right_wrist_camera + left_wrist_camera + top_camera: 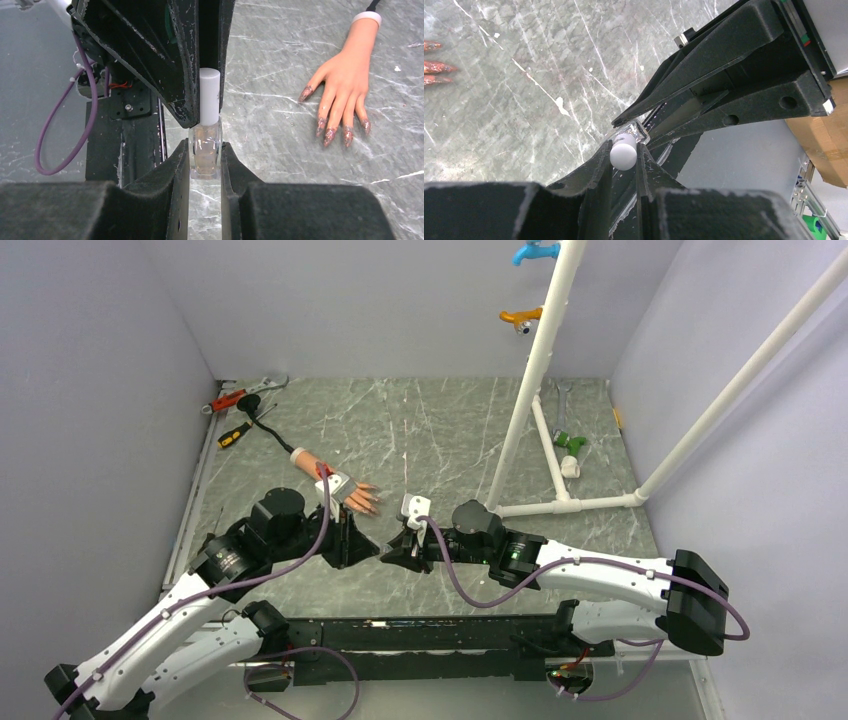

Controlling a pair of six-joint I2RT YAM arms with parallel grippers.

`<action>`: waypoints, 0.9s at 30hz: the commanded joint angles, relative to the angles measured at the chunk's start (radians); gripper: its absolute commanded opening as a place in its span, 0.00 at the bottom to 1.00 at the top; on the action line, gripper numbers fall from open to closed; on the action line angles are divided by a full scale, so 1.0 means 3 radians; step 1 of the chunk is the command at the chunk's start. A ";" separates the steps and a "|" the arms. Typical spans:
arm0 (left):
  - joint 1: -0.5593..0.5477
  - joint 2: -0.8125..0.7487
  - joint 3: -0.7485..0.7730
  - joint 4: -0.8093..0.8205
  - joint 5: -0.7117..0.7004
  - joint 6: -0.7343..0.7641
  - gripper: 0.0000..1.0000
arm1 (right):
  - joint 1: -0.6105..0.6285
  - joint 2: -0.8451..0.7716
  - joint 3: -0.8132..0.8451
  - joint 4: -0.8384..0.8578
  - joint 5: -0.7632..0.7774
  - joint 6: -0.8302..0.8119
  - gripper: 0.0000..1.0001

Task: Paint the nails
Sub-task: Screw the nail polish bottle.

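Note:
A flesh-coloured mannequin hand point(335, 483) point(347, 75) lies palm down on the marble table, and its reddish-pink nails point(368, 502) point(330, 135) point(436, 66) point toward the grippers. My right gripper point(205, 148) point(395, 552) is shut on a small clear bottle point(205, 150), held upright. My left gripper point(625, 146) point(372, 548) meets it from the opposite side. Its fingers point(170, 60) are closed on the bottle's white cap point(623, 154) point(209, 95). Both grippers hang just in front of the nails and do not touch them.
A white pipe frame point(530, 380) stands at the back right, with blue point(535, 252) and orange point(522, 316) pieces on it and a green piece point(572, 443) by its base. A wrench point(250, 392) and a screwdriver point(235, 435) lie at the back left. Grey walls close in three sides.

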 commanded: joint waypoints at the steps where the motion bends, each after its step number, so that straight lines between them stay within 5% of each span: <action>1: -0.0018 0.0068 0.0205 -0.0009 0.0173 0.0209 0.07 | 0.0014 -0.0035 0.0048 0.0209 -0.0051 -0.0002 0.00; 19: -0.0047 0.0075 0.0322 -0.0193 0.1228 0.1025 0.09 | 0.0016 -0.0164 0.0038 0.0273 -0.0406 0.0049 0.00; 27: -0.0042 -0.0110 0.0409 -0.0222 0.0943 0.0956 0.78 | 0.0014 -0.0101 0.0069 0.0239 -0.0406 0.0045 0.00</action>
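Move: The white cap of the nail polish bottle is already between the left fingertips, right at the hand point, with the glass bottle about 3 cm to the right and 2 cm lower. The right fingers hold that glass at their tips, so from the right hand the cap sits roughly 3 cm left, 1 cm ahead and 2 cm above. The model hand lies some 16 cm ahead of the left hand, 8 cm to its left and 18 cm below. Still pinching the white cap, the left hand turns about 20 degrees clockwise and sweeps back towards the base, while the right hand keeps its grip on the glass and goes back with it about 3 cm, swinging slightly counter-clockwise. Near the end the left fingers open wide and let go of the cap, the hand rising about a centimetre and drawing back past it to some 4.5 cm in all, as the right hand stops and eases a touch forward. ##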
